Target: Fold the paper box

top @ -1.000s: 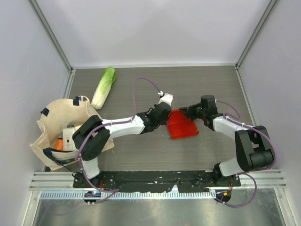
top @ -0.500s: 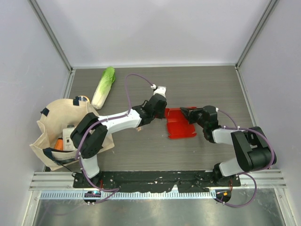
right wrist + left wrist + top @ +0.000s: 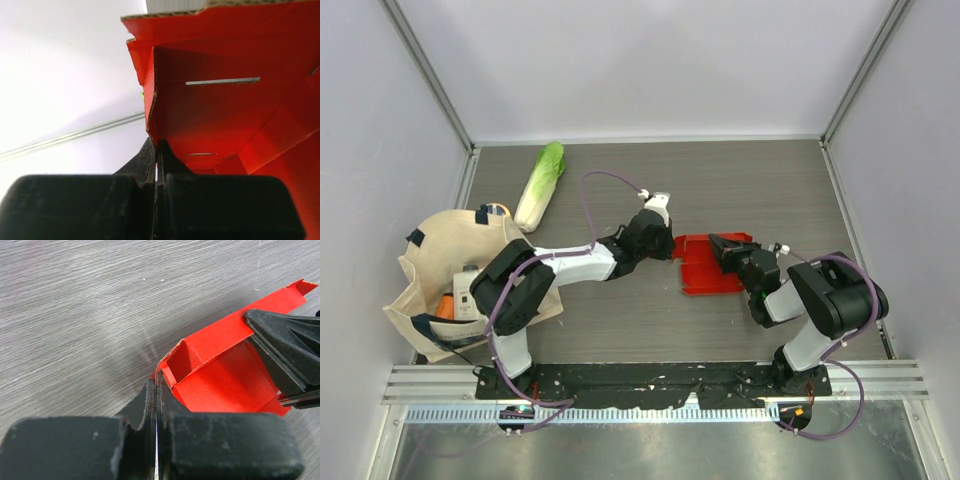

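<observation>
The paper box (image 3: 700, 272) is a bright red card piece with raised creased flaps, lying mid-table between both arms. My left gripper (image 3: 672, 246) is shut on its left corner; in the left wrist view the jaws (image 3: 157, 386) pinch the edge of a folded-up flap of the box (image 3: 225, 382). My right gripper (image 3: 717, 243) is shut on the middle of the box's back wall. In the right wrist view its jaws (image 3: 158, 144) clamp the red wall edge of the box (image 3: 225, 105), whose inside with slots fills the view. The right fingers (image 3: 285, 347) show black over the box.
A pale green napa cabbage (image 3: 540, 184) lies at the back left. A beige tote bag (image 3: 440, 262) with items inside sits at the left near the left arm's base. Grey walls close in the table on three sides.
The right arm has folded in toward its base and the wrist has turned beside the box. The left wrist has shifted slightly left. The box has stayed in about the same place, both grippers still shut on it.
</observation>
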Robot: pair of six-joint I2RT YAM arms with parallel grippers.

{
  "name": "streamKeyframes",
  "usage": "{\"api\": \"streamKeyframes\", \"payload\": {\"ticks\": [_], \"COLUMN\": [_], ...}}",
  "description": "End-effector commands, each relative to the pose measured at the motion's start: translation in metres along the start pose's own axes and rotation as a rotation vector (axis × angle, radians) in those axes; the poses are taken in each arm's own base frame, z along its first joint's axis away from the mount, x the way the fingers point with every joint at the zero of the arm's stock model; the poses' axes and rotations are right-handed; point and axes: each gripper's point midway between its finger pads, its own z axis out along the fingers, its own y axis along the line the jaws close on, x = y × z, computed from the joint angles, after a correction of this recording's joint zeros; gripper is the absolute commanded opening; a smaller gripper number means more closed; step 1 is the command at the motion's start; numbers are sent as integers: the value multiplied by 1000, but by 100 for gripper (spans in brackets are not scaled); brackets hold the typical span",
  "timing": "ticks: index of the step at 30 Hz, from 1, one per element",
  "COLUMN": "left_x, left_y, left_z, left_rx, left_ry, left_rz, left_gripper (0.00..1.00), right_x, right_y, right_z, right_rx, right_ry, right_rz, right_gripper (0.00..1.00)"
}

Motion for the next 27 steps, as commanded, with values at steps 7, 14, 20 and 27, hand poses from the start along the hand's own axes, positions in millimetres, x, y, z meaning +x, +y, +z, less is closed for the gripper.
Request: {"api": "streamKeyframes", "payload": {"ticks": [7,14,20,27], "left_x": [-15,-36,-59,-67], "left_y": [-34,-9,23,30], "left_z": [-3,-10,-11,-6], "left_rx": [113,43,5,11], "left_ry": [-63,-63,-65,-67], "left_rz": [20,-20,-85,-123], "left_gripper": [0,0,0,0], "right_x": [18,40,60,60], "right_y": [26,73,91,74], "right_z": [-12,2,23,32], "right_rx": [-183,-333,-411,-414], "right_ry": [44,85,108,88], "right_rz": [-73,-193,-228,-188], "right_gripper": [1,1,1,1]}}
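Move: The red box is already held by both hands. From the left hand, closed on the flap at the box's left end, the box's middle lies about 10 cm to the right, 3 cm back and slightly lower. A small plastic bag lies on the table roughly 15 cm to its left and 4 cm back; the lettuce is some 32 cm left and 20 cm ahead. From the right hand, on the far wall, the box's middle is about 8 cm straight back and slightly lower. The box is shifted left and forward by both hands together, each still pinching its cardboard edge. After easing about 1 cm back and right, the hands swing some 6 cm left and 5 cm forward, towards the lettuce. The left turns slightly counter-clockwise; the right rises about 2 cm, then sinks most of that again as its fingertips tilt up some 10 degrees. ##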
